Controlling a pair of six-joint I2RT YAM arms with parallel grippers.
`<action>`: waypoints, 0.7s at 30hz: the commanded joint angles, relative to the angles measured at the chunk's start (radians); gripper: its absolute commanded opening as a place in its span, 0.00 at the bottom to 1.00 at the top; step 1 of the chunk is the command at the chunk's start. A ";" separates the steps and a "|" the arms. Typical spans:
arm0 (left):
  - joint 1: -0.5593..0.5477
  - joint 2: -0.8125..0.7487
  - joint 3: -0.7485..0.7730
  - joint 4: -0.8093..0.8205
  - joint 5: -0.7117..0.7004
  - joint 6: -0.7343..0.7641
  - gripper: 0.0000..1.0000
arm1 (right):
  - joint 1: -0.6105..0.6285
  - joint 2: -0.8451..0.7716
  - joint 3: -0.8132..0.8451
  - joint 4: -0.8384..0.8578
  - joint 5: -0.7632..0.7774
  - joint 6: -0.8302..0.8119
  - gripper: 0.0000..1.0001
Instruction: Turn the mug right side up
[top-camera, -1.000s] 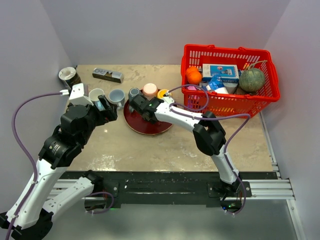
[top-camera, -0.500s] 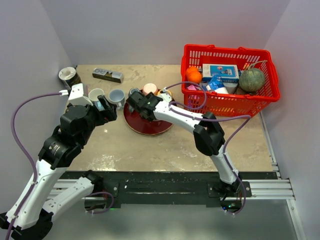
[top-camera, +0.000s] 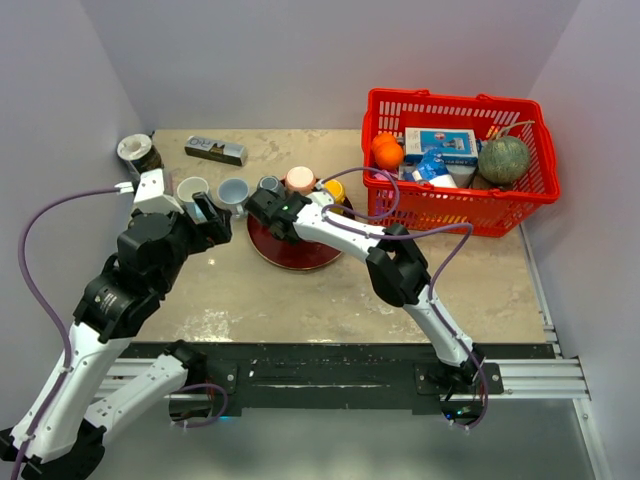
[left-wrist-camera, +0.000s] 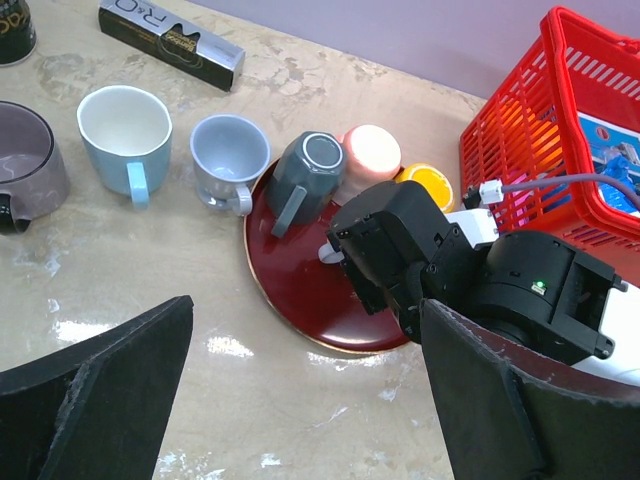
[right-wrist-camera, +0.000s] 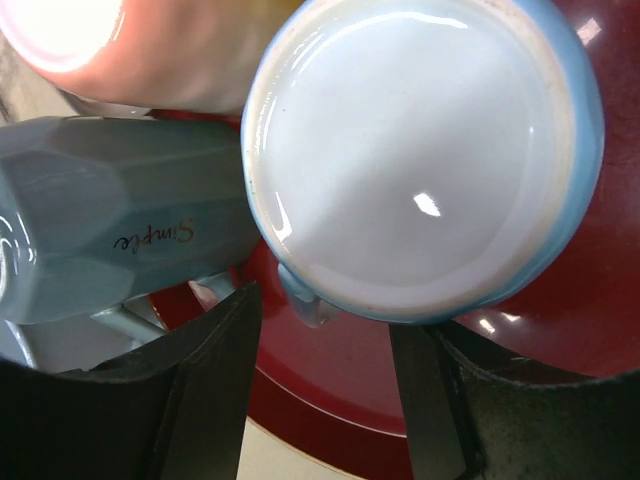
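Note:
In the right wrist view the mug (right-wrist-camera: 420, 160) stands upside down on the red plate (right-wrist-camera: 340, 380), its white base up and its pale blue wall showing at the rim. Its small handle (right-wrist-camera: 305, 300) points between my right gripper's (right-wrist-camera: 325, 320) fingers, which stand open on either side without touching it. From above, the right gripper (top-camera: 268, 212) sits over the plate's (top-camera: 300, 250) back left and hides the mug. My left gripper (left-wrist-camera: 308, 310) is wide open and holds nothing, above bare table just left of the plate (left-wrist-camera: 300, 290).
A dark grey mug (left-wrist-camera: 305, 170) and a pink mug (left-wrist-camera: 372, 150) stand upside down at the plate's far edge. Three upright mugs (left-wrist-camera: 125, 125) (left-wrist-camera: 228, 150) stand to the left. A red basket (top-camera: 460, 160) of groceries fills the back right; a dark box (top-camera: 215, 150) lies at the back left.
My right gripper has moved left over the plate, and its elbow swung left. The left arm has barely shifted.

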 joint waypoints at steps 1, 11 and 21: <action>0.002 -0.024 -0.010 0.007 -0.031 0.017 0.99 | 0.001 -0.018 0.030 -0.043 0.067 0.046 0.54; 0.001 -0.024 -0.010 0.005 -0.034 0.021 0.99 | -0.014 -0.007 0.017 -0.031 0.067 0.044 0.28; 0.001 -0.021 -0.016 0.016 -0.029 0.018 0.99 | -0.014 -0.064 -0.046 0.014 0.057 0.008 0.00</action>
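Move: The blue-and-white mug stands upside down on the tray, its middle about 5 cm to the right hand's right, 1 cm ahead and some 1 cm below; its handle is already between the open fingers. The grey mug is roughly 6 cm ahead and 6 cm left, the pink one 9 cm ahead and 2 cm right, the yellow one 8 cm ahead and 9 cm right. From the left hand, the blue-and-white mug lies about 17 cm ahead, 19 cm right and 27 cm down. The right fingers pinch the handle of the upturned blue-and-white mug from either side, closing from a little over half open to almost shut, with the grip effort rising at the end. The hand nearly stays in place while they close, then eases forward and up by about 1 cm, its tilt all but unchanged. ##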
